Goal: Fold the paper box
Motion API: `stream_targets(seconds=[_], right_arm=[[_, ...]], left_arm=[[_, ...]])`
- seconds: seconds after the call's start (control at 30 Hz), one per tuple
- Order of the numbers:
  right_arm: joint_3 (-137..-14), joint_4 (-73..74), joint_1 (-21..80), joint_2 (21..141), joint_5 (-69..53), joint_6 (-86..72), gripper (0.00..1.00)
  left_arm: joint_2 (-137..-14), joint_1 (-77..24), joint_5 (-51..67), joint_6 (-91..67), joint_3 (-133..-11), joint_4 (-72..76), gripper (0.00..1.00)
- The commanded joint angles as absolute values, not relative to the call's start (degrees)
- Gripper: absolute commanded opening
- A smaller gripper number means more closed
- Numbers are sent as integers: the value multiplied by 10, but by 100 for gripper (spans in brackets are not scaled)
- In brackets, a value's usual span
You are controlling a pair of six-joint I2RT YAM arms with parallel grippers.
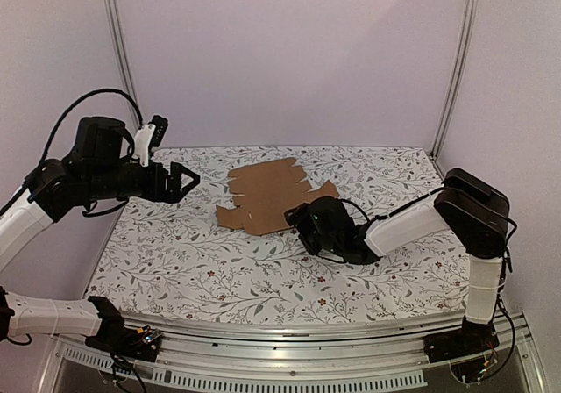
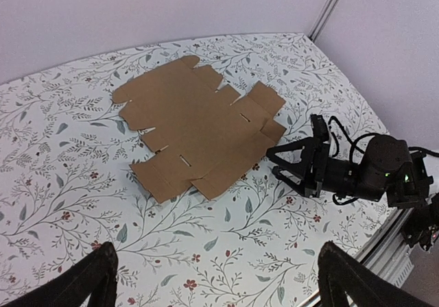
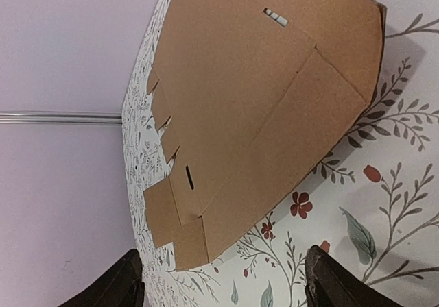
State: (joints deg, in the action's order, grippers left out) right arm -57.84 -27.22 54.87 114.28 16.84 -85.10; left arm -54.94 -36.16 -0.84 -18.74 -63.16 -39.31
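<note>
The paper box (image 1: 267,196) is a flat brown die-cut cardboard sheet with flaps and slots, lying unfolded on the floral table; it also shows in the left wrist view (image 2: 199,125) and fills the right wrist view (image 3: 254,101). My right gripper (image 1: 294,217) rests low over the table just at the sheet's near right edge, fingers apart and pointing at it, with nothing between them (image 3: 226,283); the left wrist view shows it too (image 2: 276,163). My left gripper (image 1: 188,181) hangs open above the table's left side, well clear of the sheet (image 2: 219,279).
The floral table cover (image 1: 219,270) ends at a metal rail (image 1: 289,336) along the near edge. Pale walls close the back and both sides, with metal posts (image 1: 456,60) in the back corners.
</note>
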Motion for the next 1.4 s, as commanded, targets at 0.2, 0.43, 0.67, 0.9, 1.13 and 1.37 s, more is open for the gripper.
stream_targets(seconds=[0.2, 0.43, 0.67, 0.9, 1.13, 1.37], right_arm=[[-635, -298, 554, 1212, 164, -901, 78], [-661, -291, 554, 1243, 167, -911, 75], [-682, -278, 554, 1267, 189, -916, 72], [-711, -271, 553, 1293, 194, -919, 63], [-716, -271, 549, 1304, 199, -920, 48], [-713, -272, 547, 1303, 206, -918, 24]], left_arm=[[-534, -368, -11, -188, -624, -394, 99], [-528, -365, -7, -188, -624, -392, 100], [-525, -359, -4, -188, -623, -390, 99], [-526, -352, 14, -190, -622, -387, 100], [-526, -349, 16, -191, -621, -386, 99], [-531, -346, 20, -189, -621, -385, 100]])
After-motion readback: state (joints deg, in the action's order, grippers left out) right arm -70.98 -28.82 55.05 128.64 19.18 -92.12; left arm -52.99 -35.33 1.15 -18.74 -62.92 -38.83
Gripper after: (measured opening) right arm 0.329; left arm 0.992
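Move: The flat box's near edge, at the spot the right hand is going for, lies about 4 cm ahead, 4 cm left and 4 cm below that hand. The box's main panel centres some 18 cm ahead and 7 cm left, its right tab 14 cm ahead and 5 cm right, its left tab 8 cm ahead and 15 cm left. From the left hand, that edge is roughly 12 cm ahead, 17 cm right and 27 cm below. The right hand eases about 6 cm left, forward and down, its fingers narrowing around the box's near edge. ##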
